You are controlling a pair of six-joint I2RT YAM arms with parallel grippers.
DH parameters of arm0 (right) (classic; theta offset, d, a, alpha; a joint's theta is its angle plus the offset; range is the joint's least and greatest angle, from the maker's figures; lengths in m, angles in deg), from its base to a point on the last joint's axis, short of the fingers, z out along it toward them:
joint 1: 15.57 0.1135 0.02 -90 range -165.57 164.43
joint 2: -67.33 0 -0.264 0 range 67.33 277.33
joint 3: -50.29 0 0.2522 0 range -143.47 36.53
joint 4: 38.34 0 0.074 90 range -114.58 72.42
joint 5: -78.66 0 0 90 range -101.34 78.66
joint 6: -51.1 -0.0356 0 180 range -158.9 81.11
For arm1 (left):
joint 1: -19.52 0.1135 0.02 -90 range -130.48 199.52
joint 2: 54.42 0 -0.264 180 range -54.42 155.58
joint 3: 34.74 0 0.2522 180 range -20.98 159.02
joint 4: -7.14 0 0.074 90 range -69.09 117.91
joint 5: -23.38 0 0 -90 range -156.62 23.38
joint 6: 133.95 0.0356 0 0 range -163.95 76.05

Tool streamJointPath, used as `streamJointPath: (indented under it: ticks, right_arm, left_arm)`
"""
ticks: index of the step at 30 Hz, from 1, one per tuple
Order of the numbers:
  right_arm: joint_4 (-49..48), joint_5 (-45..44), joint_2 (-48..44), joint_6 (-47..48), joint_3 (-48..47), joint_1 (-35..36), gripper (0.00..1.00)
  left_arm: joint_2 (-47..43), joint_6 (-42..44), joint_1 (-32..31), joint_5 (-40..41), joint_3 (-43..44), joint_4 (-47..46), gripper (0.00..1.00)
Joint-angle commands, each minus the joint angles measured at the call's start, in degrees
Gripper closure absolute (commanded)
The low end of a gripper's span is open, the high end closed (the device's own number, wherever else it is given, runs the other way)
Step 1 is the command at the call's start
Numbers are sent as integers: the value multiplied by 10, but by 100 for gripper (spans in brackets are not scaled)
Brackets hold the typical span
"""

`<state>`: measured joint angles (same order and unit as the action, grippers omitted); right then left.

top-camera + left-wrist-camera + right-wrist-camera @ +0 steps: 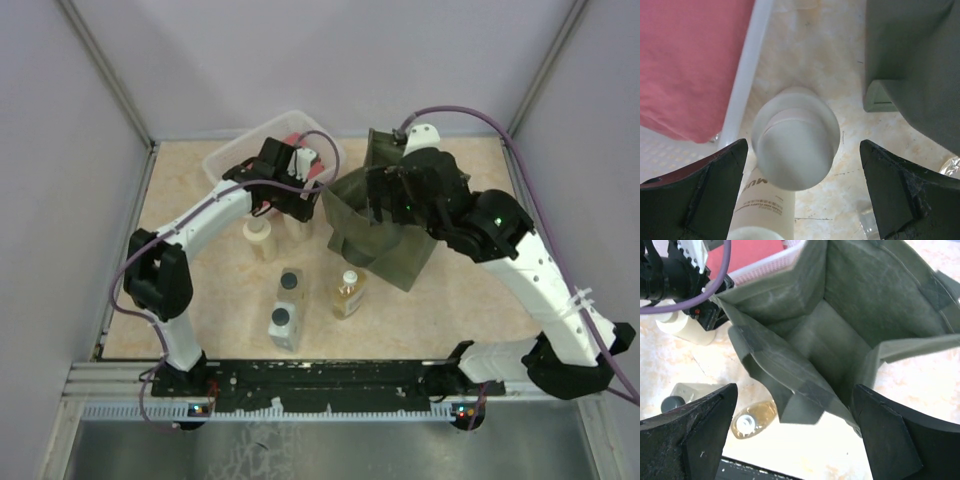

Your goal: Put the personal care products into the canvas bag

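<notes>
The olive-green canvas bag (372,235) stands open right of centre; its empty inside shows in the right wrist view (840,335). My right gripper (388,208) hovers open over the bag's near rim (800,390), touching nothing. My left gripper (300,205) is open around a cream bottle's wide round cap (795,145), with gaps on both sides. A second cream bottle (258,238) stands just left of it. Two grey bottles with dark caps (290,285) (282,325) and the amber bottle (347,295) sit in front.
A white plastic basket (235,155) holding a red cloth (685,60) stands at the back left, its rim right beside the left gripper. The bag's corner (880,97) lies close on the gripper's other side. Grey walls enclose the table.
</notes>
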<state>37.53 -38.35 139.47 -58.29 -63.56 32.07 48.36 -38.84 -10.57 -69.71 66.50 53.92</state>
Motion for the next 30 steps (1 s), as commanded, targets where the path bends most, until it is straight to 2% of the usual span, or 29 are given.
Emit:
streamJointPath:
  ticks: [1, 20, 25, 27, 30]
  right_arm:
    - [22, -38, -36, -20, 23, 5, 1]
    - [22, -52, -84, -38, 89, 5, 1]
    - [17, -53, -84, -38, 98, 4, 1]
    - [15, -54, -84, -38, 100, 5, 1]
    - [11, -51, -84, -39, 100, 4, 1]
  left_arm:
    - [25, 25, -16, -11, 47, 56, 0]
    - [89, 22, -34, 34, 55, 83, 1]
    - [103, 22, -35, 32, 64, 90, 9]
    - [106, 23, -35, 31, 65, 92, 15]
    - [111, 22, -35, 26, 74, 99, 36]
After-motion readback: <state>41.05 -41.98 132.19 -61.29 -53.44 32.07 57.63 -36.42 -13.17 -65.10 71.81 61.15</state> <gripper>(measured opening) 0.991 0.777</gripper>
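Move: The white bottle beside the tray stands almost directly under the open left hand, its middle about 8 cm down. The second white bottle is some 8 cm to the left of that hand and 5 cm back. The tray's middle lies about 15 cm ahead and 5 cm left; the canvas bag's is roughly 19 cm right, level with the hand. From the right hand, the aimed-at bottle is some 15 cm ahead, 19 cm left and 30 cm down. Left hand sinks about 5 cm over the white bottle and pinches it; open right hand eases right and down. ##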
